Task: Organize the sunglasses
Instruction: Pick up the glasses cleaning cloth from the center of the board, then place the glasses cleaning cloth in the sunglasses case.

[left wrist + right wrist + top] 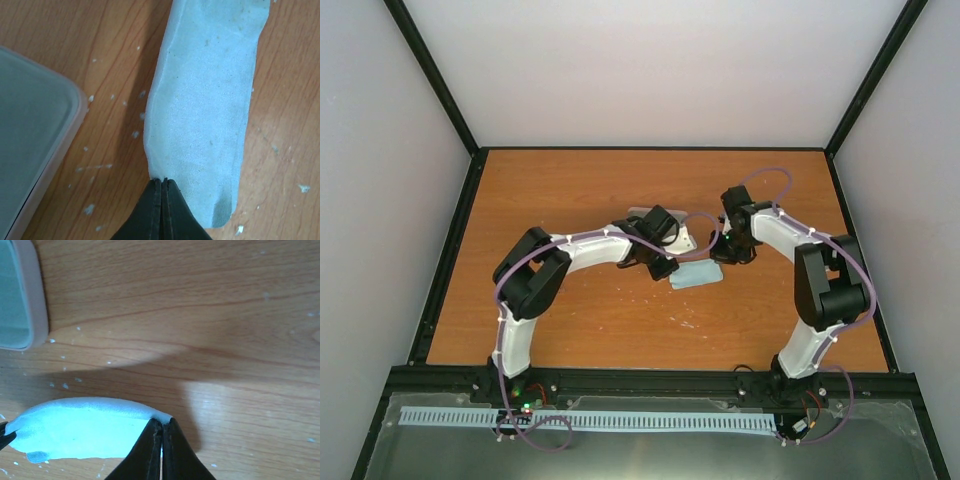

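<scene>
The sunglasses are out of view in every frame. A light blue cloth [695, 277] is folded into a strip just above the table, held at both ends. My left gripper [665, 268] is shut on one end; the left wrist view shows its tips [163, 181] pinching the cloth's [205, 100] edge. At the cloth's other end my right gripper [720, 255] is also shut. In the right wrist view its tips [161, 422] clamp a corner of the cloth [80, 430].
A pink rounded case [682, 238] lies just behind the cloth, partly under the left wrist. It also shows in the wrist views, case [30, 150] and case [20, 295]. The wooden table [570, 190] is fenced by a black frame and grey walls.
</scene>
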Controlling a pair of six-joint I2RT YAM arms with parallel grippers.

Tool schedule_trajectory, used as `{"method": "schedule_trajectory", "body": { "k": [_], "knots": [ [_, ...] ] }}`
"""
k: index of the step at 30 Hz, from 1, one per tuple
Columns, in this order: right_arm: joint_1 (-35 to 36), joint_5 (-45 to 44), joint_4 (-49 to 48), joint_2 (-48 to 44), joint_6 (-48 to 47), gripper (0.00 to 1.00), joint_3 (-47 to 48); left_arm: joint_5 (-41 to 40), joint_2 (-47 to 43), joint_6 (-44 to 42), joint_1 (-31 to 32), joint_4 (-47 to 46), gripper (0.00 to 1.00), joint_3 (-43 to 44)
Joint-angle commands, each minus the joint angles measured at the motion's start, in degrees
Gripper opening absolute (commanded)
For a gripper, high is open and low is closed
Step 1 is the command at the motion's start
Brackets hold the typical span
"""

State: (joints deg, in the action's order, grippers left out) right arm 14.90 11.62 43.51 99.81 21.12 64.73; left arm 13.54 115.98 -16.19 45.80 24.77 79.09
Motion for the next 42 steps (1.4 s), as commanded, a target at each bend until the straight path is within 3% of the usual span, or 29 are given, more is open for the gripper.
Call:
{"method": "schedule_trajectory", "body": {
  "k": [1, 25, 42],
  "knots": [
    [2.21, -0.44, -0.18, 1.62, 2.01, 0.03, 2.88, -1.23, -4.05, -0.28, -1.73, -2.62, 0.01, -2.12],
    [7.75, 0.07, 2.75, 14.63, 3.27, 0.03, 19.92, -0.85, -7.52, -4.92, -11.68, -2.11, 0.01, -3.42],
    [8.36, -0.43, 5.06, 19.68, 2.58, 0.03, 26.98, -0.09, -4.46, -7.11, -14.19, -2.37, 0.01, -0.09]
  ]
}}
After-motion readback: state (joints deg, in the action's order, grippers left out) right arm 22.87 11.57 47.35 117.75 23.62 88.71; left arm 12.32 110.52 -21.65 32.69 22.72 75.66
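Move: The cloth is already held stretched between both hands, its middle some 6 cm right of the left hand and 2 cm back. The near half of the open case, where it is being taken, has its middle about 7 cm ahead of the left hand and 4 cm to its left, or 5 cm ahead and 16 cm left of the right hand, roughly 3 cm lower. The case's far half lies about 5 cm beyond it. Both shut grippers keep their pinch on the cloth's two upper corners and carry it together diagonally left and forward, each about 8 cm left and 7 cm forward, to the near half of the case, easing off at the end. The left hand also climbs some 2.5 cm while the right stays nearly level. ##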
